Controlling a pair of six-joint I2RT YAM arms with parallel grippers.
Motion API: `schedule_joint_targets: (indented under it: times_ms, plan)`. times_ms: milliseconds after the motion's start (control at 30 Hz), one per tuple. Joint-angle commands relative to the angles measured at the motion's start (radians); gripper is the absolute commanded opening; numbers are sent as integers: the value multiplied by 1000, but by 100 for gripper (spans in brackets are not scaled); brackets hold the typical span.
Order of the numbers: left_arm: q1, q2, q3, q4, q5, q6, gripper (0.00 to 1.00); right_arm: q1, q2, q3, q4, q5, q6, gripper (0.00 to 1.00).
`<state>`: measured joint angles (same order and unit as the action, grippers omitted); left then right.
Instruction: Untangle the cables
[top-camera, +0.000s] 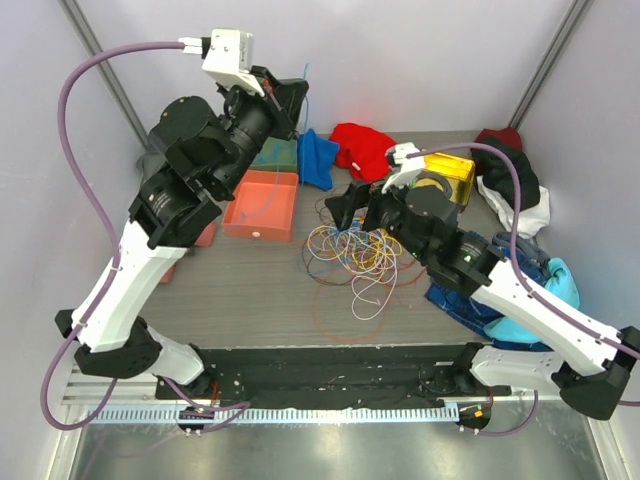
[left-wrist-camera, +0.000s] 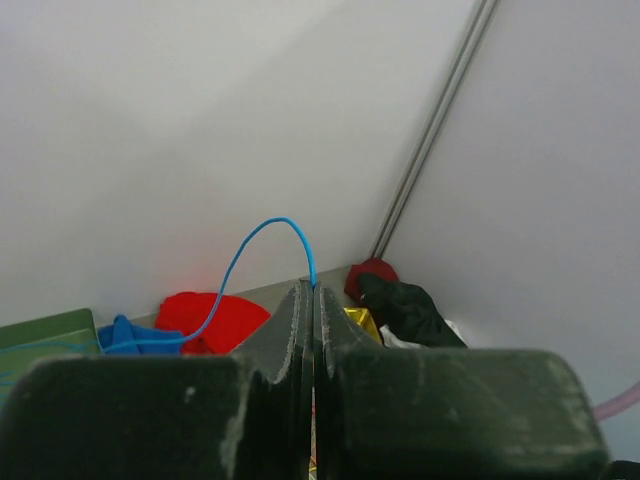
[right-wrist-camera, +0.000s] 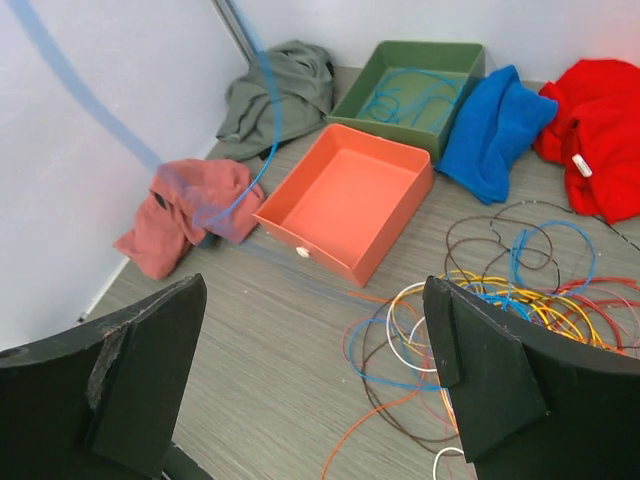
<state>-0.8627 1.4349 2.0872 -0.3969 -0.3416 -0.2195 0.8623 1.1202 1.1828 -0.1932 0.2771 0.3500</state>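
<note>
The cables (top-camera: 355, 250) lie as a loose tangle of blue, yellow, orange, red, white and dark brown loops mid-table, also at the right of the right wrist view (right-wrist-camera: 505, 295). My left gripper (top-camera: 297, 100) is raised high near the back wall, shut on one blue cable (left-wrist-camera: 268, 226) that arcs out of its fingertips (left-wrist-camera: 312, 292). That blue cable hangs in a loose loop in the air over the orange tray. My right gripper (top-camera: 345, 205) hovers above the tangle, open and holding nothing (right-wrist-camera: 312, 305).
An orange tray (top-camera: 262, 205) sits left of the tangle, the green box (top-camera: 272, 155) behind it. Blue cloth (top-camera: 318, 158), red cloth (top-camera: 362, 148) and a yellow box (top-camera: 450, 172) line the back. Pink cloth (right-wrist-camera: 190, 205) and grey cloth (right-wrist-camera: 280, 90) lie far left; more garments (top-camera: 515, 190) are piled right.
</note>
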Motion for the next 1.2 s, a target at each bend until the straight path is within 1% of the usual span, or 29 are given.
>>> schedule_joint_targets:
  times_ms: [0,67,133,267,433,500,733,833,1033,1167]
  plan:
    - [1,5,73,23,-27,23,0,1,-49,-31,44,-62,1,100]
    - [2,13,94,18,-20,20,0,4,-43,-46,64,-113,10,100]
    - [1,27,109,7,-17,16,0,20,-37,-66,95,-124,26,100]
    - [1,35,123,7,6,0,0,47,-5,-81,126,-98,18,100]
    - [1,30,126,6,53,-38,0,47,38,-89,187,-73,4,100]
    - [1,27,125,1,81,-52,0,47,61,-77,189,-52,-3,100]
    - [1,-5,109,-8,154,-110,0,46,214,4,189,63,-36,100]
    - [1,-22,105,-10,165,-113,0,47,240,23,169,112,-39,100]
    - [1,-44,93,-10,145,-109,0,47,208,-5,164,99,-23,99]
    - [1,-36,93,-19,70,-109,0,49,165,-21,146,90,-19,99]
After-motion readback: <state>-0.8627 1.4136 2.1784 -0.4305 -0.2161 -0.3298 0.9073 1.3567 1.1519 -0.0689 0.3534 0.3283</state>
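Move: The cable tangle lies about 34 cm below the open right hand, some 4 cm ahead and 2 cm to its right; the orange tray is roughly 14 cm ahead and 20 cm left of this hand, and the blue cloth 25 cm ahead and 7 cm left, both about 33 cm down. From the left hand, which already pinches the blue cable, the tangle is 58 cm below, 3 cm ahead and 9 cm right. Open right hand sinks some 8 cm leftward towards the tangle; left draws its pinched cable up and back. ##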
